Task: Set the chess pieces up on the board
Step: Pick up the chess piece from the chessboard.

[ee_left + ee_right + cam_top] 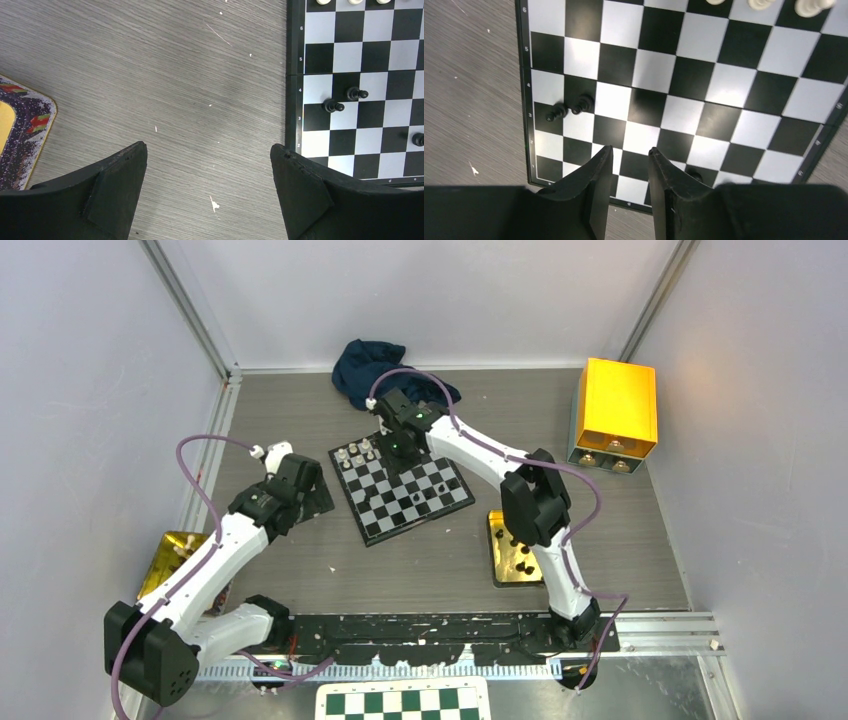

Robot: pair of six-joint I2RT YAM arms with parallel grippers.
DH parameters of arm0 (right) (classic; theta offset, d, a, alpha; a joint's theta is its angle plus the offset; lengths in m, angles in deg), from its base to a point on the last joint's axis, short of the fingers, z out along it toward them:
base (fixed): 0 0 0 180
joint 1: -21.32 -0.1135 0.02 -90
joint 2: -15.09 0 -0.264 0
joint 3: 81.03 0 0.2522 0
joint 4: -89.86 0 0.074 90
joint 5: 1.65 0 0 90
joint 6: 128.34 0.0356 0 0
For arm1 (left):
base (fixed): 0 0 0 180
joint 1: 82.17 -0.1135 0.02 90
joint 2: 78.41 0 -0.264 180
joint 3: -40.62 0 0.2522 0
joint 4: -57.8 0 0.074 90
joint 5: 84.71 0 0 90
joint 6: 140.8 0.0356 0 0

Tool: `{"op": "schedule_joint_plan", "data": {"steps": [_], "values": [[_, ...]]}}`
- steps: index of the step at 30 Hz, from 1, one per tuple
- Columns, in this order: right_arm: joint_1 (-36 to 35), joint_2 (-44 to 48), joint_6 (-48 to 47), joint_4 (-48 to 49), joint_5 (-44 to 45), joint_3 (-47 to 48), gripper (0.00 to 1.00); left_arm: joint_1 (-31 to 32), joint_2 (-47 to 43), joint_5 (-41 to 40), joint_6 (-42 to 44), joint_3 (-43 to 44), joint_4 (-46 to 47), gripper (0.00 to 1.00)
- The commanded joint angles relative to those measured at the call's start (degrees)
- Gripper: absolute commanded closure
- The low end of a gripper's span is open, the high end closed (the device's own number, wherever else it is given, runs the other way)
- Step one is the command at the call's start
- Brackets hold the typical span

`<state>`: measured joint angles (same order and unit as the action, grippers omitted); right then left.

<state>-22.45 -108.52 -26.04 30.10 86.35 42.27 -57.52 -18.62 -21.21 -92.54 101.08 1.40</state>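
The board [385, 515] lies at the table's middle. Several white pieces [355, 454] stand at its far left corner, and a few black pieces [413, 499] stand nearer its middle. My right gripper [398, 450] hovers over the board's far side. In the right wrist view it [630, 149] is open by a narrow gap and empty. Two black pieces [569, 108] stand near the board's edge, and another [696, 176] peeks from behind a finger. My left gripper [312, 495] is wide open [208, 146] and empty over bare table just left of the board [320, 30].
A gold tray [503, 575] right of the board holds more black pieces [522, 565]. Another gold tray [165, 560] lies at the left, under the left arm. A yellow box [615, 410] and a blue cloth [365, 365] sit at the back. A green-and-white checkered board [400, 702] lies at the near edge.
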Motion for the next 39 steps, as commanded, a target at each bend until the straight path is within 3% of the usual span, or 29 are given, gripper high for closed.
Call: {"op": "schedule_joint_plan", "data": {"steps": [1,39], "values": [[-0.07,-2.53,-1.04,1.18,-5.05,4.46,0.61,0.05,-0.46,-1.02,0.38,2.17,1.82,0.06],[-3.44,-12.4,-0.09,0.07,-6.7,14.02,0.6,1.01,-3.23,-0.85,3.76,0.32,3.08,0.05]]}}
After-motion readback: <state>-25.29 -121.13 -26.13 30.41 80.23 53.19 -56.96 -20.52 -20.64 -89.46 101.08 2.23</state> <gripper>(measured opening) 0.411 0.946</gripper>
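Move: The black chess piece aimed at, the right-hand one of a close pair, stands about 6 cm to the right hand's left, roughly level fore-and-aft, some 6 cm lower. Its partner is 2 cm farther left and 2 cm nearer the base. Another black piece lies about 2 cm back and 2 cm right of the hand; the nearest white pawn is 8 cm ahead, 9 cm left. From the left hand, the target is about 9 cm ahead, 12 cm right, 9 cm below. The empty right hand crosses the board to its left by about 5.5 cm towards the right-hand black piece of the pair, sinking a couple of centimetres early on, then running nearly level as the wrist turns slightly counter-clockwise. Over the piece it slows and sinks again, some 4.5 cm lower in all, with the fingers still part open, bringing the tips down around the piece's head, which sits nearer the left finger; no grip is taken yet. ##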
